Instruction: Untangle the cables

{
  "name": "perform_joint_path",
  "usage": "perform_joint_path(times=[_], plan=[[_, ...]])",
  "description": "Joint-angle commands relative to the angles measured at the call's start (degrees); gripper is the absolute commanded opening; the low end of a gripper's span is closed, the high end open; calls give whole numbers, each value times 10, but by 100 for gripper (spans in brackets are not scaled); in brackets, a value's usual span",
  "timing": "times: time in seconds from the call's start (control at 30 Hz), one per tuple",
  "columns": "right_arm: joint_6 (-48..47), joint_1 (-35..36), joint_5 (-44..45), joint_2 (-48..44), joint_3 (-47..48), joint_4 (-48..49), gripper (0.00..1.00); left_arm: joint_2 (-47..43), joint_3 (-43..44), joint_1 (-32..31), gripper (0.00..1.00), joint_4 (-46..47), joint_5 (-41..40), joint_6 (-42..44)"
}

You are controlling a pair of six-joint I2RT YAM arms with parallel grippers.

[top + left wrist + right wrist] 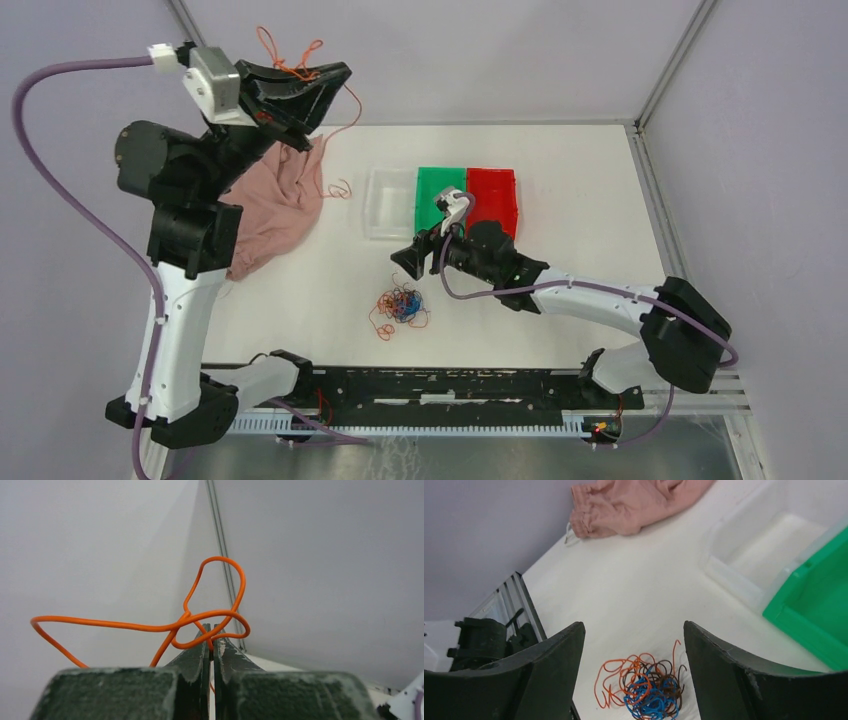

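Note:
My left gripper (pixel 318 78) is raised high at the back left, shut on a thin orange cable (pixel 290 52). In the left wrist view that orange cable (pixel 220 560) loops and knots just above the closed gripper (pixel 212 628). One strand hangs down to a curl (pixel 341 188) by the cloth. A tangle of orange, blue and dark brown cables (pixel 400 305) lies on the white table. My right gripper (pixel 408 262) hovers just behind it, open and empty. In the right wrist view the tangle (pixel 649 690) lies below the wide-apart gripper (pixel 634 626).
A pink cloth (pixel 275 205) lies at the left under the raised arm. A clear tray (pixel 388 203), a green bin (pixel 440 195) and a red bin (pixel 495 195) stand in a row behind the right gripper. The black base rail (pixel 450 385) runs along the near edge.

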Motion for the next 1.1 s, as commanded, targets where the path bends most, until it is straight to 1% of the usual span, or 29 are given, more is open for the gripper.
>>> perform_joint_path(times=[0.0,0.23,0.33,0.57,0.8,0.9,1.07], plan=[[-13,1,29,-43,53,-25,79,-29,-70,-2,3,6,-5,12],[-27,-3,18,-11,152,-40,77,-57,-169,-2,3,-3,-1,-20],[-25,-8,14,5,169,-48,76,-62,-199,-2,3,-6,0,-16],[0,-44,4,13,150,-38,76,-55,-237,-2,3,-18,-25,17],[40,-111,-18,3,96,-47,78,-26,-260,-2,3,-8,-123,101],[33,-127,-9,-9,83,-68,81,-3,-269,-2,3,3,-142,126],[17,-141,34,-38,73,-133,84,43,-273,-1,3,21,-153,136]])
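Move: The left hand, holding the freed orange cable high up, has the white bin about 26 cm straight ahead and some 62 cm below; the green bin is level with it, about 13 cm farther right. From the right hand the green bin lies roughly 24 cm ahead, 8 cm right and 16 cm down, with the red bin 13 cm to the right of it. The cable tangle sits about 4 cm back, 2 cm left and 18 cm below the right hand. Keeping its pinch on the orange cable, the left hand comes down about 21 cm and goes forward some 13 cm towards the bins, its fingers tipping downward by roughly 25 degrees. The empty right hand, fingers staying wide open, first rises about 10 cm off from the tangle, then swings forward and right while sinking again, heading for the green bin. ##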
